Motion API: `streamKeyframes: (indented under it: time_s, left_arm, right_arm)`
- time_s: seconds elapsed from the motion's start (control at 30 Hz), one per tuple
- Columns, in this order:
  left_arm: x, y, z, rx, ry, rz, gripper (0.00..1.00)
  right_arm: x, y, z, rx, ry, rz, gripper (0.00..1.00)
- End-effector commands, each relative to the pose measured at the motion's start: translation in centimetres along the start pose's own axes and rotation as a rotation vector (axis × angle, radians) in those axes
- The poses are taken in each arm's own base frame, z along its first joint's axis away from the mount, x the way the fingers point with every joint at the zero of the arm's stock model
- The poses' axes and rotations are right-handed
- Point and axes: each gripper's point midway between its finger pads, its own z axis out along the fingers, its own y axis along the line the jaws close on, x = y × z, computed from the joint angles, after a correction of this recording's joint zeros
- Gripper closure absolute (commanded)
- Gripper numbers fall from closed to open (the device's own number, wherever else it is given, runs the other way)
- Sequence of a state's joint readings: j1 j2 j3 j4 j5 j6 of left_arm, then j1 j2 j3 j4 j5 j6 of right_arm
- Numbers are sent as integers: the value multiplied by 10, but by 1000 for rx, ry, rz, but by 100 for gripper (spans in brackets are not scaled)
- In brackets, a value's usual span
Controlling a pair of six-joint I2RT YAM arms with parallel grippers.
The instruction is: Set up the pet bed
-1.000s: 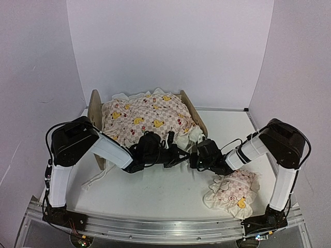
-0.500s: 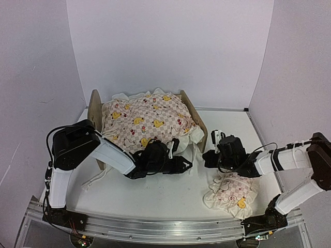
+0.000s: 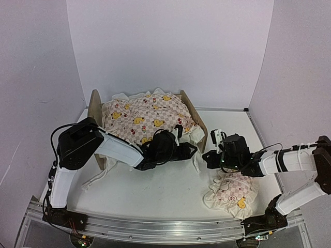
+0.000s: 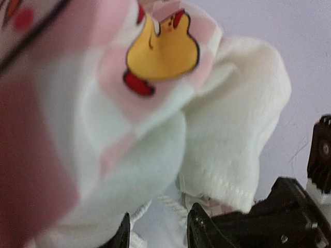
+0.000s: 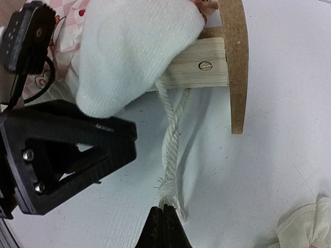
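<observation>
The pet bed (image 3: pixel 94 107) stands at the back left, its wooden frame mostly hidden under the cartoon-print quilt (image 3: pixel 147 119). My left gripper (image 3: pixel 189 150) is at the quilt's near right corner. In the left wrist view it (image 4: pixel 158 233) is open, with white quilt folds (image 4: pixel 227 155) just ahead and a cord between the fingertips. My right gripper (image 3: pixel 208 157) sits right of the bed's corner. In the right wrist view it (image 5: pixel 165 211) is shut, its tips at the knotted end of a white rope (image 5: pixel 169 150) that hangs from the bed's wooden rail (image 5: pixel 202 64).
The small frilled pillow (image 3: pixel 232 194) lies on the table at the near right, just below my right arm. A loose white cord (image 3: pixel 95 178) trails off the bed's near left side. White walls close in the back and both sides.
My left gripper has opened and slid right along the quilt's near edge. The right arm has drawn back to the right, away from the bed, and its jaws have shut.
</observation>
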State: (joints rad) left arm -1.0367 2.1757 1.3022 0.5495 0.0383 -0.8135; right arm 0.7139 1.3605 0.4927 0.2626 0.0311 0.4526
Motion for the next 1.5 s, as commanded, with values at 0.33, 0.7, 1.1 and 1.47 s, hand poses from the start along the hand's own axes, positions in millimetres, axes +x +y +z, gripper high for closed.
streamKeyframes:
  time_s: [0.33,0.7,1.1,1.47]
  left_arm:
    - [-55,6,18,-131,-272,-14,70]
    - [-58,0,31,-124,-281,12,79]
    - [-62,-22,18,-55,-239,50,100]
    - [-57,-24,3,18,-176,33,100]
  right_arm:
    - [-19,17,-14,-85,-72,-12,100]
    - [-23,19,-14,-92,-83,-2,100]
    - [-80,5,-12,-52,-296,-103,100]
    - [-99,26,30,-168,-319,-258,100]
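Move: The quilt's folded white corner is about 5 cm ahead of my left hand, 1 cm to its right and slightly above. From my right hand it is some 9 cm ahead, 4 cm left and 3 cm up. From the right hand, the near edge of the bed's right end board is about 8 cm straight ahead, the rope tie hangs 3 cm left, 2 cm ahead and 4 cm lower, and the pillow lies roughly 14 cm right, 12 cm back and 6 cm down. I send my half-open left hand forward about 5 cm to the quilt's white corner, turning some 15 degrees counter-clockwise, then shut its fingers on the fleece and ease back a centimetre or so. My right hand, fingers kept shut, rises slightly and waits, then swings forward about 7 cm, up and left towards the same corner, its fingers tipping up about 15 degrees until the tips come close under the hem. ##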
